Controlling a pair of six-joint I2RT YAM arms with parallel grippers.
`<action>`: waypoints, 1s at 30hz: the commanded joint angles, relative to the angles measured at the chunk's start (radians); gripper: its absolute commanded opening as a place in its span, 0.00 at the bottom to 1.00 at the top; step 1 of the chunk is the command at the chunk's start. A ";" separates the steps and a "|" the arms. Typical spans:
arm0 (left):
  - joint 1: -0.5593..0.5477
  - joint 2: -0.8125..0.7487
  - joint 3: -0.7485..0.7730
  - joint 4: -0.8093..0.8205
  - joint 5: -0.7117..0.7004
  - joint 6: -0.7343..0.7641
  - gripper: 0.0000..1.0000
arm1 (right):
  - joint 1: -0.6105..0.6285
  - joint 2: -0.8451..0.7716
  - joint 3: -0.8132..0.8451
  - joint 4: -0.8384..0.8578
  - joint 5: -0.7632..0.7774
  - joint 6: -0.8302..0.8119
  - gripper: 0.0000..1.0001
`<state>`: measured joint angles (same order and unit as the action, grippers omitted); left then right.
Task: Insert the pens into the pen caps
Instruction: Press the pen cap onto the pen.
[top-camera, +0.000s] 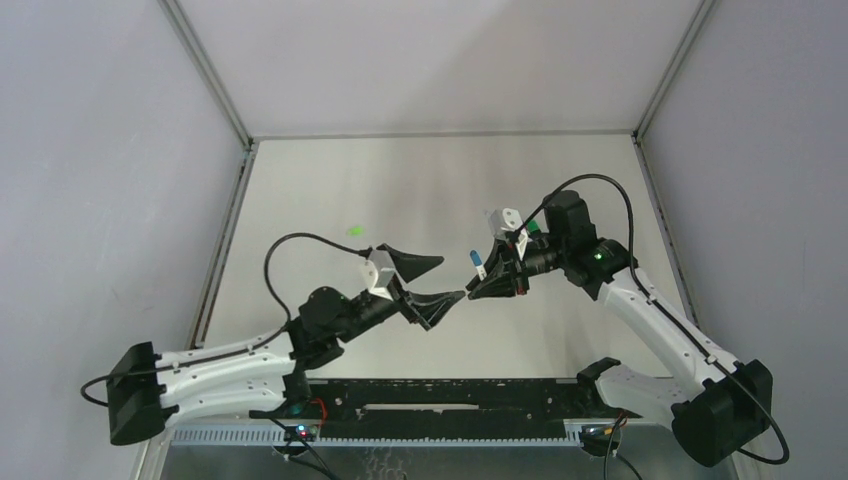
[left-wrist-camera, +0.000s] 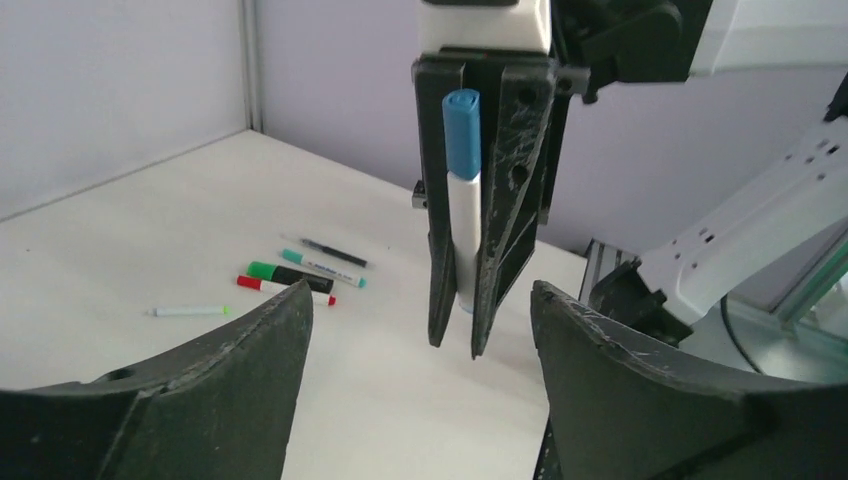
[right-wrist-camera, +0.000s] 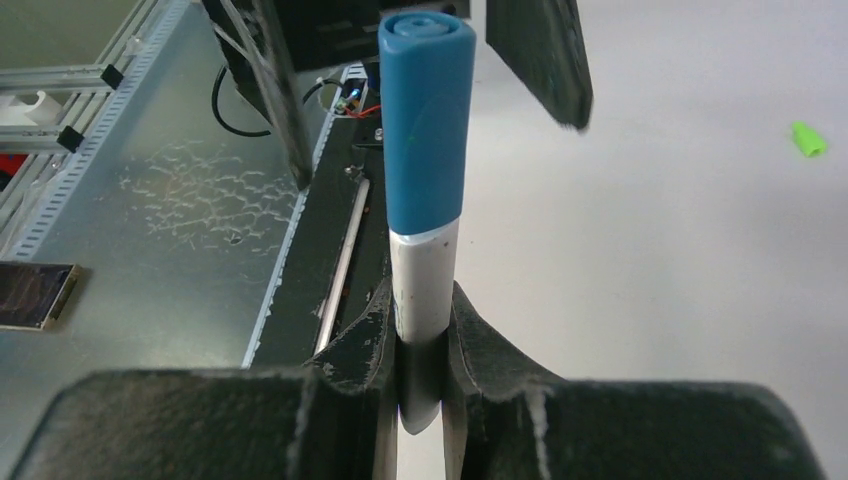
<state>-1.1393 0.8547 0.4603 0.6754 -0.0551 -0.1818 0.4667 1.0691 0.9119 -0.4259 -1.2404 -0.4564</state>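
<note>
My right gripper (right-wrist-camera: 420, 320) is shut on a white pen (right-wrist-camera: 424, 285) that stands upright between its fingers, a blue pen cap (right-wrist-camera: 426, 120) on its top end. In the top view this pen (top-camera: 481, 266) and the right gripper (top-camera: 473, 290) sit mid-table. My left gripper (top-camera: 452, 278) faces them from the left, open and empty. In the left wrist view its fingers (left-wrist-camera: 250, 370) stand wide to either side of the capped pen (left-wrist-camera: 462, 230). Several more pens (left-wrist-camera: 300, 278) lie grouped on the table behind. A bright green cap (top-camera: 354, 231) lies alone further back left.
A thin white pen with a green tip (left-wrist-camera: 188, 311) lies apart from the group. A black rail (top-camera: 450, 400) and a metal plate (right-wrist-camera: 150, 200) run along the near table edge. Grey walls and frame posts (top-camera: 205, 65) enclose the table.
</note>
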 joint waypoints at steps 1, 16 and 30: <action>0.037 0.073 0.062 0.121 0.107 0.018 0.80 | 0.013 0.005 0.037 -0.010 -0.045 -0.045 0.00; 0.064 0.226 0.110 0.297 0.254 -0.053 0.66 | 0.030 0.018 0.038 -0.020 -0.037 -0.058 0.02; 0.070 0.284 0.148 0.300 0.268 -0.074 0.43 | 0.036 0.019 0.038 -0.022 -0.039 -0.060 0.03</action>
<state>-1.0775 1.1301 0.5373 0.9268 0.1890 -0.2382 0.4931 1.0882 0.9119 -0.4484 -1.2587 -0.4934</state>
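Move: The blue-capped pen stands upright about 7 cm to the left hand's right and 1 cm ahead, its middle roughly level with the open fingers. Down on the table, some 28 cm below the left hand, the black marker with the green cap lies about 25 cm ahead and 22 to the right, the red pen just short of it, and the loose green cap 26 ahead and 20 left. The right hand grips this pen low, the pen's middle about 3 cm above its hand point and 1 cm ahead. Rightward about 5 cm goes the left hand to the upright pen, dipping a couple of centimetres at first and coming back up, turning some 10 degrees clockwise while its fingers close to roughly half their opening, one on either side of the pen. The right hand keeps its grip on the pen's lower part and all but holds still. ##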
